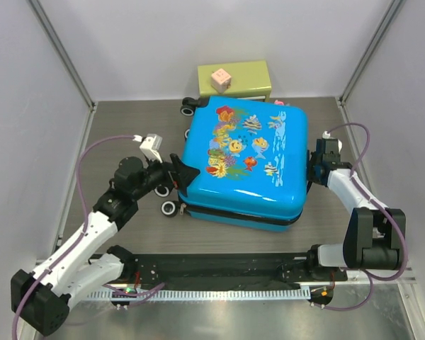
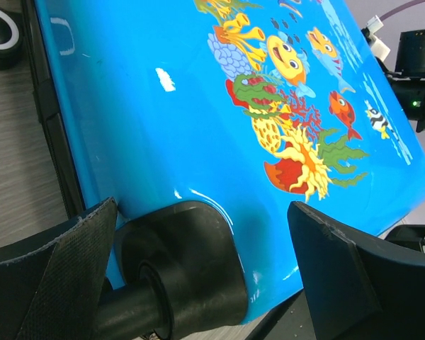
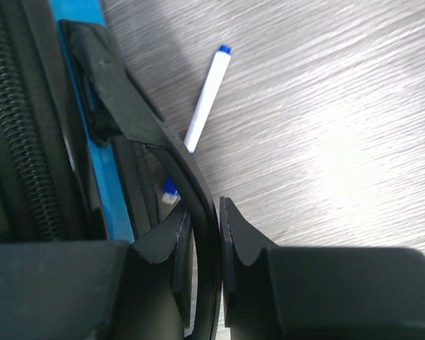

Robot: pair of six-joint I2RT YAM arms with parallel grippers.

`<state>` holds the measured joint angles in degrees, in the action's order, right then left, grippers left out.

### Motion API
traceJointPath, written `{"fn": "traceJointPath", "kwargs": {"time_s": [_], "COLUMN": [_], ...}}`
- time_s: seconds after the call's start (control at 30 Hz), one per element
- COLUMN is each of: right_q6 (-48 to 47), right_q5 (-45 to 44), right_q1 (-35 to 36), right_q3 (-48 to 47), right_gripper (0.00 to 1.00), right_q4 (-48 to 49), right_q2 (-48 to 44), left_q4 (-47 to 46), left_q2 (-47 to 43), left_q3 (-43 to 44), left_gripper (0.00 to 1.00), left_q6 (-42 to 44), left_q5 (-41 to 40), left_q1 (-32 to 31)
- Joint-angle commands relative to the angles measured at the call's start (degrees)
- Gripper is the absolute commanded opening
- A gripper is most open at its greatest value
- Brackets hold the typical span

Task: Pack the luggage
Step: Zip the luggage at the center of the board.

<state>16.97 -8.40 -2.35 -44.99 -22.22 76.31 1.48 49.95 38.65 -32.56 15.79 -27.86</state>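
The luggage (image 1: 244,166), bright blue with a fish-and-coral print, lies flat and closed in the middle of the table. My left gripper (image 1: 186,177) stands open at its left near corner. In the left wrist view the wide-spread fingers (image 2: 71,255) straddle that corner of the shell (image 2: 198,106) and its black wheel housing (image 2: 191,269). My right gripper (image 1: 313,170) is at the right side of the case. In the right wrist view that gripper (image 3: 205,234) is shut on the thin black side handle (image 3: 127,92), next to the blue shell edge (image 3: 103,184) and the zipper (image 3: 28,142).
A small green drawer chest (image 1: 234,79) with a pink cube (image 1: 220,78) on top stands behind the case. Black wheels (image 1: 168,207) stick out on the left. A white stick with a blue tip (image 3: 207,95) lies on the table by the handle. A black rail (image 1: 219,265) runs along the near edge.
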Motion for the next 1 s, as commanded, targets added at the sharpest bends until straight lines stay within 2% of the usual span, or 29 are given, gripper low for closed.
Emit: {"fn": "traceJointPath", "kwargs": {"time_s": [0.0, 0.07, 0.17, 0.2, 0.27, 0.3, 0.4, 0.5, 0.7, 0.8, 0.97], "right_q6": [0.4, 0.3, 0.1, 0.0, -0.3, -0.4, -1.9, -3.8, -3.0, 0.3, 3.2], "right_q5": [-7.4, -7.0, -5.3, -4.4, -3.9, -3.8, -4.0, -5.0, -8.6, -11.9, -12.3], "right_q1": [0.2, 0.2, 0.1, 0.1, 0.1, 0.0, -0.2, -1.0, -3.1, -6.3, -11.7], "right_q3": [-2.3, -3.4, -4.8, -5.2, -6.2, -6.4, -7.6, -9.7, -13.9, -18.4, -28.1], "right_gripper": [0.09, 0.11, 0.22, 0.37, 0.51, 0.65, 0.78, 0.83, 0.87, 0.88, 0.95], "right_q4": [-1.1, -1.2, -1.1, -1.2, -1.3, -1.6, -2.6, -4.3, -7.5, -11.6, -17.2], "right_q2": [3.4, 4.5, 5.4, 5.8, 6.6, 6.8, 7.8, 8.9, 9.4, 9.9, 8.1], "left_q4": [0.8, 0.2, 0.1, 0.0, -0.9, -1.1, -3.8, -4.6, -6.5, -6.7, -7.8], "left_q2": [1.0, 0.8, 0.2, 0.2, 0.8, 1.4, 2.9, 4.5, 8.6, 10.2, 13.1], "left_q3": [-2.5, -2.4, -2.8, -3.0, -3.4, -3.4, -2.7, -0.5, 2.8, 4.7, 7.3], "left_gripper": [1.00, 1.00, 1.00, 1.00, 1.00, 1.00, 1.00, 1.00, 1.00, 1.00, 1.00], "left_q6": [-9.6, -10.4, -11.1, -11.4, -11.9, -12.4, -13.2, -13.1, -12.9, -12.4, -11.8], "left_q5": [7.9, 5.4, 2.7, 1.3, 0.5, -0.5, -2.0, -2.7, -3.7, -3.8, -1.7], "left_q1": [-10.7, -14.7, -19.5, -20.5, -22.8, -23.7, -27.4, -30.8, -36.2, -38.2, -39.3]}}
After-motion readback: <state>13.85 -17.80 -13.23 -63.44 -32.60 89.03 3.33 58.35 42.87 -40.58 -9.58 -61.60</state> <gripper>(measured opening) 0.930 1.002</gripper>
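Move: The left hand's wide-open fingers straddle the luggage's near-left upper corner, whose black wheel housing sits about 2 cm back from and 3 cm below the hand; the luggage's middle is roughly 16 cm right, 5 cm forward and 10 cm lower. The right hand already pinches the black side handle, with the luggage's middle some 21 cm left, 4 cm ahead and 3 cm higher. A marker pen lies on the table about 3 cm ahead, 2 cm left and 8 cm below it. Rightward and back, about 13 cm in all and sinking slightly, the left hand pushes the luggage by its near-left corner, fingers kept wide open around the wheel housing. The right hand goes some 10 cm right too, easing a little forward and up; it first keeps its pinch on the handle, then opens wide and lets go, turning clockwise late on. ##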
